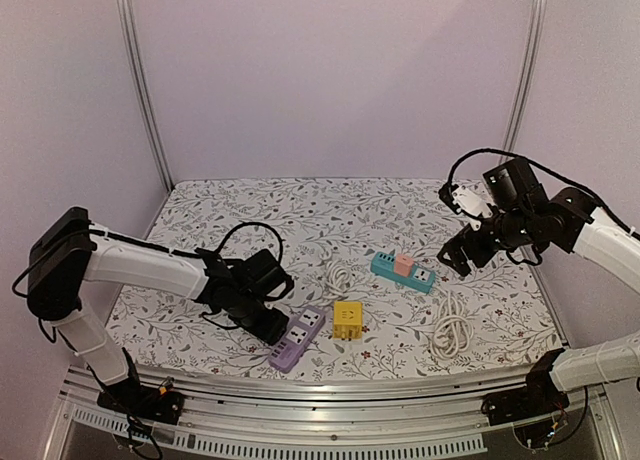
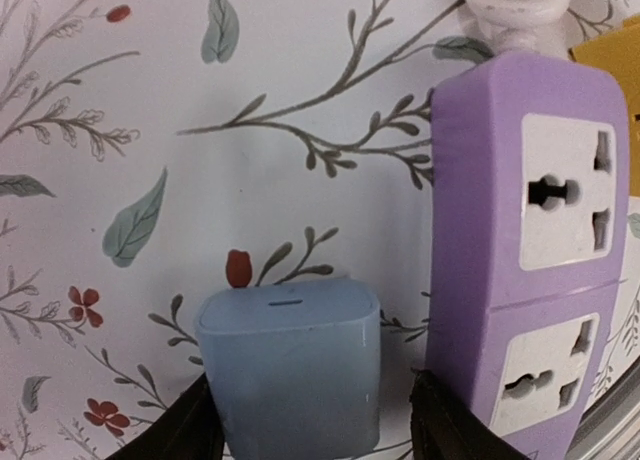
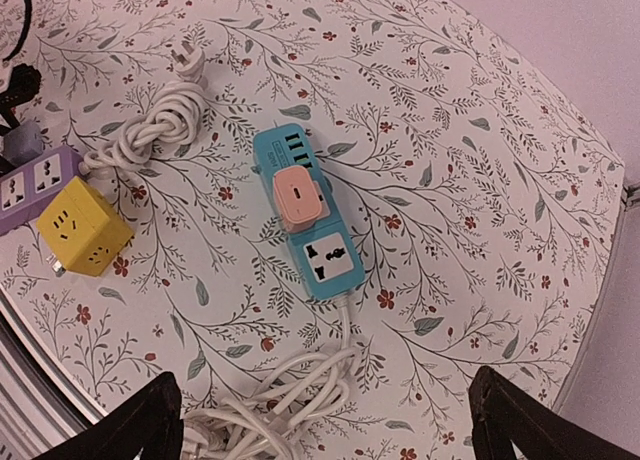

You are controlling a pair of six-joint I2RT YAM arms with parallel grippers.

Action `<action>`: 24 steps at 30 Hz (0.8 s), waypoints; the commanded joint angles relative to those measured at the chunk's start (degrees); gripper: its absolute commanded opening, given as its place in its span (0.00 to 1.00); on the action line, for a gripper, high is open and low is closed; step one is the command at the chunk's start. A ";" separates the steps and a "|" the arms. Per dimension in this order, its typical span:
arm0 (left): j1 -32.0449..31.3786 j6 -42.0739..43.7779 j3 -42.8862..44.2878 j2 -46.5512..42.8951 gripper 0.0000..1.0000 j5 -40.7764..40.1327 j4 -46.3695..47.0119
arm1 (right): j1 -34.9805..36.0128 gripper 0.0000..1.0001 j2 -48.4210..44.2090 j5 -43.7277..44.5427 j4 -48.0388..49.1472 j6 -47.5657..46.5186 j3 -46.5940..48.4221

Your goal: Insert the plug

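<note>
A light blue plug stands on the flowered cloth between the fingers of my left gripper. The left finger touches it and a gap shows at the right finger, so the jaws are open around it. Just to its right lies the purple power strip with two white sockets facing up. In the top view my left gripper is low at the near end of the purple strip and hides the plug. My right gripper hovers wide open and empty to the right of the teal strip.
A pink adapter sits in the teal strip. A yellow cube socket lies beside the purple strip. Coiled white cables lie at the right and in the middle. A metal rail runs along the near edge.
</note>
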 commanded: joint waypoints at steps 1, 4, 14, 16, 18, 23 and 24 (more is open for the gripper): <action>-1.10 -0.39 -2.42 -2.17 0.64 -1.42 0.56 | 0.41 0.99 -1.61 0.94 -1.07 1.77 -1.13; -1.54 -0.48 -3.60 -2.98 0.65 -1.72 1.09 | 0.36 0.99 -1.73 0.94 -1.11 2.20 -1.37; -2.45 -0.24 -3.59 -1.63 0.49 -2.99 3.93 | 0.47 0.99 -1.15 0.85 -1.00 3.17 -1.06; -2.47 0.25 -2.78 -1.55 0.39 -2.86 3.45 | 0.59 0.99 -0.97 0.85 -1.15 3.50 -0.73; -2.48 0.42 -2.36 -2.73 0.33 -2.84 2.79 | 0.72 0.99 -1.04 0.98 -1.29 4.11 -0.25; -2.54 0.84 -1.07 -9.27 0.28 -3.37 -0.68 | 1.06 0.99 -0.74 1.93 -2.11 8.99 1.61; -2.50 1.10 -0.60 -11.12 0.27 -3.80 -1.70 | 1.16 0.99 -0.58 1.83 -2.20 10.25 1.98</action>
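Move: The blue plug stands between the left hand's open fingers, at their height, its middle about 1 cm back and 1 cm to the left of the hand point. The middle of the purple strip lies some 4 cm to this hand's right and 3 cm back. The yellow adapter is about 17 cm right and 2 cm ahead, the coiled white cord 15 cm right and 12 cm ahead. From the right hand the plug lies some 38 cm left, 8 cm back and 20 cm below. The left fingers close on the sides of the blue plug and pinch it, after the hand has edged roughly 1 cm back and to the left, low beside the purple strip, to settle over it. Pointing almost straight down with hardly any tilt, the hand then starts up with the plug, rising about 1 cm at the very end. ##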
